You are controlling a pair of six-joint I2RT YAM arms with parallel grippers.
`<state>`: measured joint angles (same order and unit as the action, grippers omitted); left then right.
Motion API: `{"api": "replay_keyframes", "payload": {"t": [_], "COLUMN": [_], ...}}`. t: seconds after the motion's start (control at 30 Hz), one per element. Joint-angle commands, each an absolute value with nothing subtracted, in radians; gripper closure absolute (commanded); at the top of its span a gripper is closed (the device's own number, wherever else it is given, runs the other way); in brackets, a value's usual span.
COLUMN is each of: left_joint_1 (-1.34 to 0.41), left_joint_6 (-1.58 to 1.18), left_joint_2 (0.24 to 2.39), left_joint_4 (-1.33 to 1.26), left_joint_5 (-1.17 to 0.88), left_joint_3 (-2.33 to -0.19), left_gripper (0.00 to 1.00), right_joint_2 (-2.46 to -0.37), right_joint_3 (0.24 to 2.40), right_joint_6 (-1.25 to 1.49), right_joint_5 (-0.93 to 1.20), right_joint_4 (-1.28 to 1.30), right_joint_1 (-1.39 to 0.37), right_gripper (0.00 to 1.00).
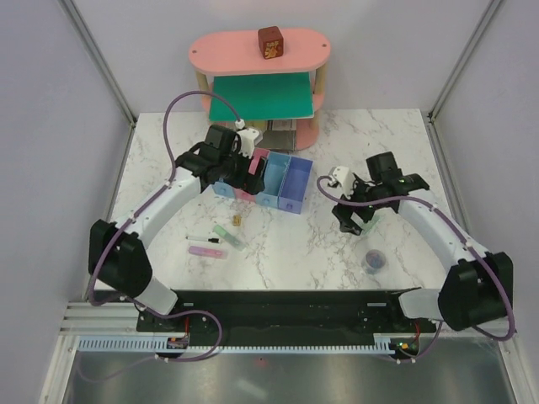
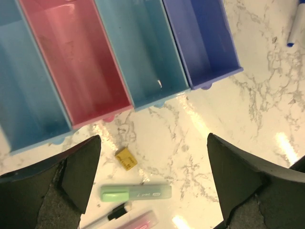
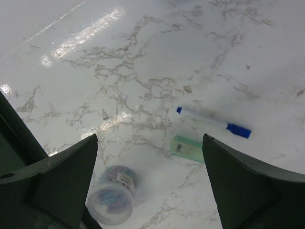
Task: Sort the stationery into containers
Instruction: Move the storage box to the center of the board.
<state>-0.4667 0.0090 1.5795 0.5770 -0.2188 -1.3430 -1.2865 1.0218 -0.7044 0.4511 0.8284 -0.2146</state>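
The containers [image 2: 76,62] are a joined row of four bins: light blue, pink, blue and violet-blue [image 1: 290,187]. My left gripper [image 2: 153,143] hangs open above their near ends [image 1: 244,172], holding nothing. Below it lie a yellow cube [image 2: 127,158], a mint-green marker [image 2: 136,192], a thin black pen [image 2: 114,212] and a pink stick [image 2: 138,222]. My right gripper [image 3: 149,138] is open over bare marble [image 1: 354,219]. Under it are a white pen with a blue cap [image 3: 214,123], a second mint marker [image 3: 188,148] and a small clear tub of coloured paper clips.
A pink and green shelf unit [image 1: 261,52] stands at the back with a dark red cube [image 1: 270,42] on top. Grey walls close in both sides. The tub [image 1: 374,261] sits near the right arm's forearm.
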Motion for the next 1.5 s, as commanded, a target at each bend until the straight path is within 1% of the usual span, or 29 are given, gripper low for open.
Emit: {"api": "replay_keyframes", "payload": {"t": [0.0,0.13,0.37,0.47,0.7,1.0,1.47], "left_joint_1": [-0.462,-0.445,-0.393,-0.37,-0.319,-0.278,-0.258], "left_joint_6": [0.153,0.192,0.244,0.261,0.265,0.271,0.29], "left_joint_2": [1.456,1.385,1.309,1.293,1.299,1.296,1.305], "left_joint_4": [0.618,0.62,0.623,0.624,0.618,0.598,0.546], "left_joint_5": [-0.094,-0.026,0.028,0.026,0.011,0.005,-0.054], "left_joint_3": [-1.287,-1.208,-1.105,-1.072,-1.048,-1.029,-0.954], "left_gripper": [0.0,0.0,0.0,0.0,0.0,0.0,0.0], "right_joint_2": [-1.414,-1.579,-1.696,-1.738,-1.801,-1.853,-1.852], "right_joint_3": [1.086,1.198,1.273,1.285,1.299,1.296,1.302], "right_joint_6": [-0.695,-0.677,-0.695,-0.672,-0.623,-0.583,-0.583], "right_joint_5": [0.462,0.517,0.557,0.557,0.539,0.394,0.296], "right_joint_4": [0.736,0.722,0.726,0.686,0.609,0.45,0.405], "right_joint_1": [-0.305,-0.362,-0.544,-0.58,-0.589,-0.591,-0.54], "right_gripper": [0.02,0.02,0.02,0.02,0.02,0.02,0.02]}}
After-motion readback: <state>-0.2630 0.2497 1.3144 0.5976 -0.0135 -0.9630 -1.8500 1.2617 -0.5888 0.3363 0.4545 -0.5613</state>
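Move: From the right gripper, the storage box's middle is about 17 cm ahead, 24 cm left and 10 cm lower; its navy bin is some 16 cm ahead and 15 cm left. The blue marker lies 10 cm ahead and 3 cm right, the green tube 7 cm ahead and 6 cm right. The left gripper hovers high, with the box's middle about 7 cm ahead, 2 cm right and 14 cm below, and the yellow eraser some 4 cm back and 6 cm left. Sweep the open right gripper left about 15 cm towards the navy end of the storage box, sinking and turning counter-clockwise, then drive it forward some 7 cm with its forward finger against the navy bin's near face, easing half the turn back. Meanwhile clear the open left gripper from the box, about 15 cm left and a little back, rolling its left side up and, after a small rise, sinking. ##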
